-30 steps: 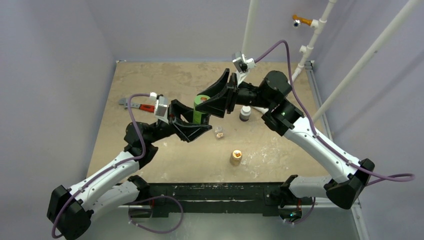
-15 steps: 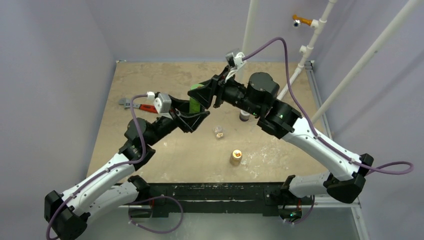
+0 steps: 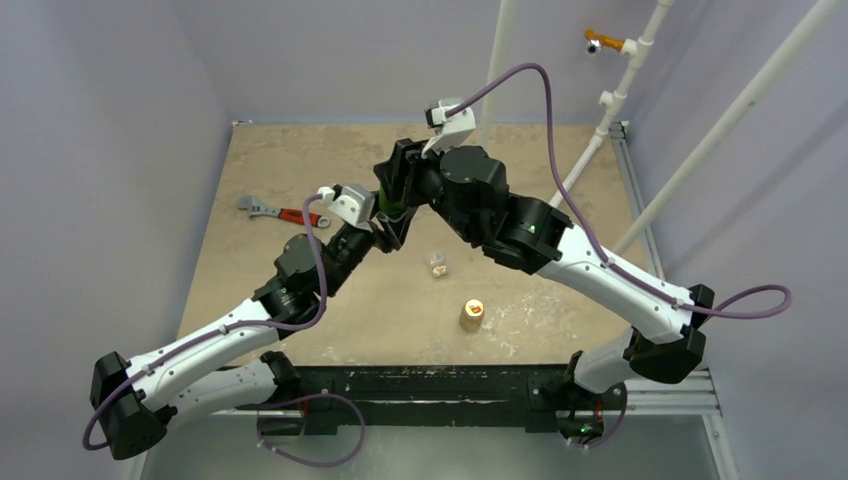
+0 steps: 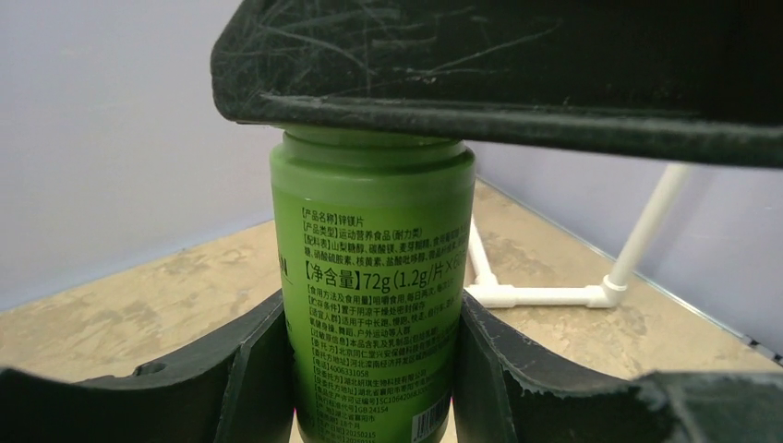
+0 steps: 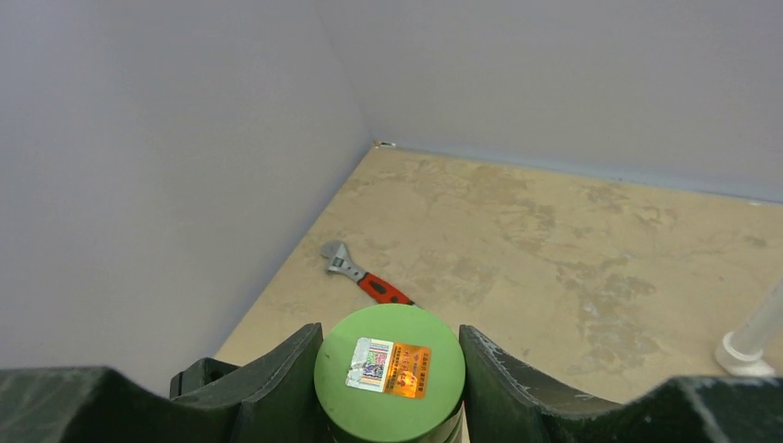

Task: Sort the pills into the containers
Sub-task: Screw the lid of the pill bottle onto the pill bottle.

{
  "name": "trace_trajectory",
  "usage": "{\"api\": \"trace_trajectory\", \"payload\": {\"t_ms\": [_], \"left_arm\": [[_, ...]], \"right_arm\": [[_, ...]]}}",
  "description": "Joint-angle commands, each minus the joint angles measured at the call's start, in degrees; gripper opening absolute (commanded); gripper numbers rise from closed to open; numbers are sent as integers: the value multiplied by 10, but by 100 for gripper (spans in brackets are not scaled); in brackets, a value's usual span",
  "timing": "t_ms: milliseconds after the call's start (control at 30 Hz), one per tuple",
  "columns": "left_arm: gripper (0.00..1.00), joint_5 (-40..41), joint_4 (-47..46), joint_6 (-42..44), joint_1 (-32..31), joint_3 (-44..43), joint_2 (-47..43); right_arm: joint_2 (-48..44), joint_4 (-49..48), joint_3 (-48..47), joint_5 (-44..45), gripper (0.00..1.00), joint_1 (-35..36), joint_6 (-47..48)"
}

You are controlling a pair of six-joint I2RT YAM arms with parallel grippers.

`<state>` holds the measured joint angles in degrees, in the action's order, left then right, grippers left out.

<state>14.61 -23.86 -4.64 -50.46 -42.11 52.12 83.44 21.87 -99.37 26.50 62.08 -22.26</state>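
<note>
A green pill bottle (image 4: 374, 277) is held upright between both arms above the table's middle. My left gripper (image 4: 371, 374) is shut on its labelled body, one finger pressing on each side. My right gripper (image 5: 388, 369) comes nearly level from the right and is shut on the bottle's green cap (image 5: 389, 369), which bears a sticker. In the top view the bottle (image 3: 392, 207) shows only as a sliver between the left gripper (image 3: 385, 228) and the right gripper (image 3: 398, 185). The small transparent container (image 3: 437, 264) lies on the table just right of them. The pills are too small to make out.
A tan-orange bottle (image 3: 471, 314) stands nearer the front. A red-handled wrench (image 3: 275, 211) lies at the left; it also shows in the right wrist view, wrench (image 5: 369, 280). White pipes (image 3: 620, 90) rise at the back right, with a pipe foot (image 4: 545, 295) on the table.
Both arms have carried the green bottle a little toward the back. The right arm has swung left over it and now covers the dark brown bottle. Neither grip has changed.
</note>
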Motion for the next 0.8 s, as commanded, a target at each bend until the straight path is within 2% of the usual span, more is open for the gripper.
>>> {"api": "trace_trajectory", "payload": {"t_ms": [0, 133, 267, 400, 633, 767], "left_arm": [[0, 87, -76, 25, 5, -56, 6], [0, 71, -72, 15, 4, -63, 12], [0, 52, -63, -2, 4, -58, 13], [0, 30, -57, -19, 5, -51, 11], [0, -11, -49, -41, 9, -40, 8], [0, -42, -53, -59, 15, -28, 3]], "right_arm": [[21, 96, -14, 67, 0, 47, -35], [25, 87, -11, 97, 1, 52, -41], [14, 59, -2, 92, 14, 52, -35], [6, 35, 4, 69, 33, 51, -21], [-20, 3, 19, 11, 81, 51, -13], [-43, -6, 25, -3, 96, 51, -5]]}}
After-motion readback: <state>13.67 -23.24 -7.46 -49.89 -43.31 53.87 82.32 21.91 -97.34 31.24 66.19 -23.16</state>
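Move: The green lid, already on the pill bottle, sits between the right hand's fingers, with the bottle's middle some 5 cm straight below that hand. From the left hand, which holds the bottle body, the lid is about 7 cm straight up. Down on the table, some 40 cm below the right hand, the clear pill container lies about 2 cm ahead and 9 cm to its right, the brown bottle about 10 cm back and 15 cm right. The lid, still pinched, gets the tail of a clockwise twist, roughly 10 degrees, as both hands sink about 1 cm together. After a short hold, the right fingers open wide and that hand draws back about 2.5 cm while its wrist unwinds counter-clockwise; the left hand keeps its grip on the bottle and rises back by about 1 cm. ##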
